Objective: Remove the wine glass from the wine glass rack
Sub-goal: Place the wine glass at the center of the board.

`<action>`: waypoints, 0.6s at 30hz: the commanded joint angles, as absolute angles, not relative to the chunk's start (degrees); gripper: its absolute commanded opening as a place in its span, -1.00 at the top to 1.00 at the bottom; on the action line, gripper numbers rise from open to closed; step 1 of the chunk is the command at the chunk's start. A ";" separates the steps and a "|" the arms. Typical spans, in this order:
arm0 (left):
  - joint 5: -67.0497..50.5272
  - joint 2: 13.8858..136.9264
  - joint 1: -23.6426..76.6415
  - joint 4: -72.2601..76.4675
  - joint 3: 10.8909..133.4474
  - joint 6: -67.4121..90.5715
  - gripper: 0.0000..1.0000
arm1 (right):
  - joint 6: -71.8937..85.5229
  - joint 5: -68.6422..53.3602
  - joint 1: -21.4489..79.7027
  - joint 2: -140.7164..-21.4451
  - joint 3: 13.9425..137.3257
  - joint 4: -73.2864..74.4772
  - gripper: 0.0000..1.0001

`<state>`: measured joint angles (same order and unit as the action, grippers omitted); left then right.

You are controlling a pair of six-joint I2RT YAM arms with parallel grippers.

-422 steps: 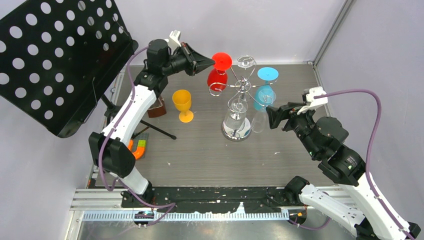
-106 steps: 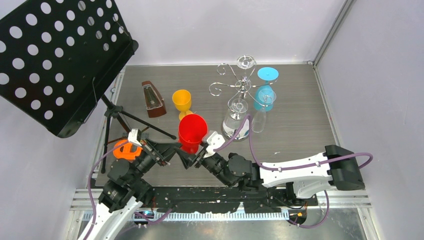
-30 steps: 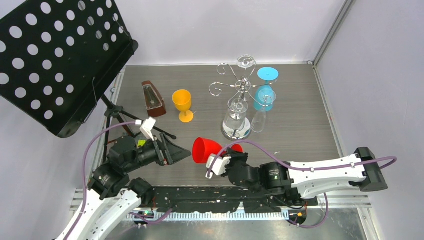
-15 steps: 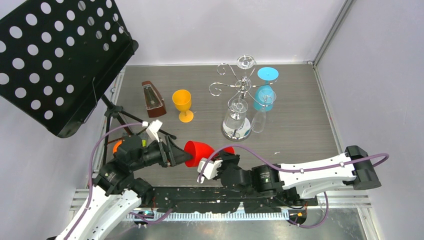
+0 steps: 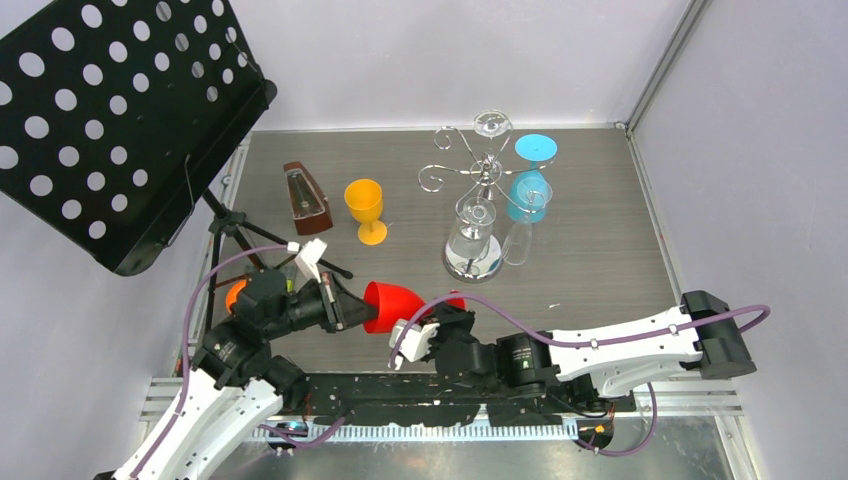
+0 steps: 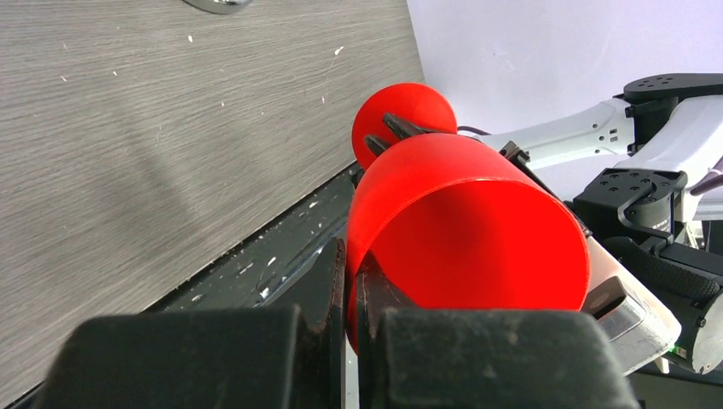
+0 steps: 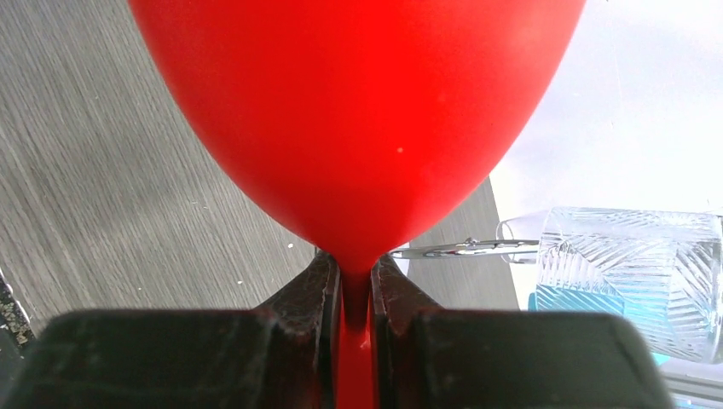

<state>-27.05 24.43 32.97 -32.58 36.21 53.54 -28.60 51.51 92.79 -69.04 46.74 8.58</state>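
Observation:
The red wine glass [image 5: 395, 305] lies on its side in the air over the table's near edge, off the chrome wine glass rack [image 5: 484, 172] at the back. My left gripper [image 5: 352, 308] is shut on its rim: in the left wrist view the wall of the bowl [image 6: 460, 230] sits pinched between the left gripper [image 6: 351, 281] jaws. My right gripper [image 5: 437, 318] is shut on the stem. The right wrist view shows the red bowl [image 7: 358, 111] above the right gripper [image 7: 356, 285], with a chrome rack arm [image 7: 465, 249] beyond.
A blue glass [image 5: 533, 170] and clear glasses [image 5: 470, 235] hang on the rack. A yellow glass [image 5: 366, 208] and a brown metronome [image 5: 305, 198] stand at the back left. A black music stand [image 5: 110, 120] looms on the left, an orange object [image 5: 236, 295] by its legs.
My left gripper moved right to the glass and shut on its rim; before it stood open beside it. The right gripper carried the glass slightly left, still gripping the stem.

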 commanded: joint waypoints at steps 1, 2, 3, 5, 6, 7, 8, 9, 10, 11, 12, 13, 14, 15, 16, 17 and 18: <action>-28.39 25.40 33.00 -30.62 37.40 52.24 1.00 | -26.97 54.22 93.10 -68.60 47.66 3.98 0.53; -28.06 25.65 33.04 -31.26 37.89 51.84 1.00 | -26.76 54.22 93.09 -68.52 47.60 4.23 0.39; -27.63 26.07 32.97 -32.24 38.65 51.33 1.00 | -26.46 54.43 93.10 -68.45 47.57 4.49 0.09; -25.91 27.07 33.05 -34.51 40.38 50.02 1.00 | -26.04 54.89 93.17 -68.16 47.40 5.09 -0.17; -24.94 27.69 33.05 -35.54 41.23 49.33 1.00 | -25.85 54.95 93.25 -67.80 47.34 5.40 -0.22; -23.73 28.09 33.00 -36.45 42.00 48.62 1.00 | -25.38 54.96 93.41 -67.47 47.31 6.01 -0.29; -21.78 28.45 33.02 -37.47 42.92 47.94 1.00 | -25.04 54.90 93.46 -66.83 47.14 6.82 -0.32; -20.21 28.85 33.04 -38.54 43.87 47.16 1.00 | -24.30 54.70 93.61 -66.33 47.04 7.32 -0.37; -18.71 29.25 32.98 -39.59 44.86 46.32 1.00 | -23.75 54.06 93.74 -65.16 46.89 8.55 -0.39; -17.29 29.79 33.03 -40.49 45.99 45.45 1.00 | -22.35 53.71 93.81 -63.88 46.91 9.42 -0.41; -15.60 30.29 33.04 -41.55 47.19 44.52 1.00 | -21.55 52.78 93.88 -63.10 46.93 11.30 -0.43; -13.96 30.91 33.05 -42.58 48.40 43.69 1.00 | -19.87 52.19 93.92 -61.43 46.98 12.28 -0.45; -12.71 31.78 33.04 -43.53 50.19 42.66 1.00 | -17.84 50.77 93.95 -60.60 47.12 14.58 -0.46; -11.44 32.60 32.98 -44.52 51.57 41.77 1.00 | -17.09 50.17 93.91 -58.90 47.25 15.69 -0.48; -10.29 33.79 33.01 -45.78 52.76 40.82 1.00 | -15.35 49.54 93.94 -58.10 47.61 17.76 -0.50; -9.24 34.73 33.03 -46.46 53.90 39.93 1.00 | -14.49 49.38 93.95 -56.45 47.75 18.64 -0.51; -8.36 35.50 33.00 -46.90 54.77 39.18 1.00 | -12.67 48.86 93.89 -55.73 48.24 20.59 -0.52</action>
<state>-14.85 32.73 32.97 -43.99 49.89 44.42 -20.16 50.92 93.60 -60.34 46.68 14.57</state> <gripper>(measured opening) 0.004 0.750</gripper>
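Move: My left fingertips already pinch the red glass's rim, its middle about 7 cm to their right and 2 cm ahead, slightly below. From my right hand, shut on the stem, that middle is some 4 cm left, level ahead, just above. The yellow glass stands on the board about 28 cm ahead of my left hand, 3 cm left and 15 below; the rack is roughly 22 cm ahead, 20 cm right and 4 lower. I open my right fingers wide off the red glass's stem while my left hand keeps its pinch on the rim. Once the stem is loose, my left hand dips slightly, then carries the glass forward, left and up about 4 cm towards the yellow glass, rolling its left side up some 10 degrees and turning a little counter-clockwise. My right hand backs off right and up about 3 cm. ##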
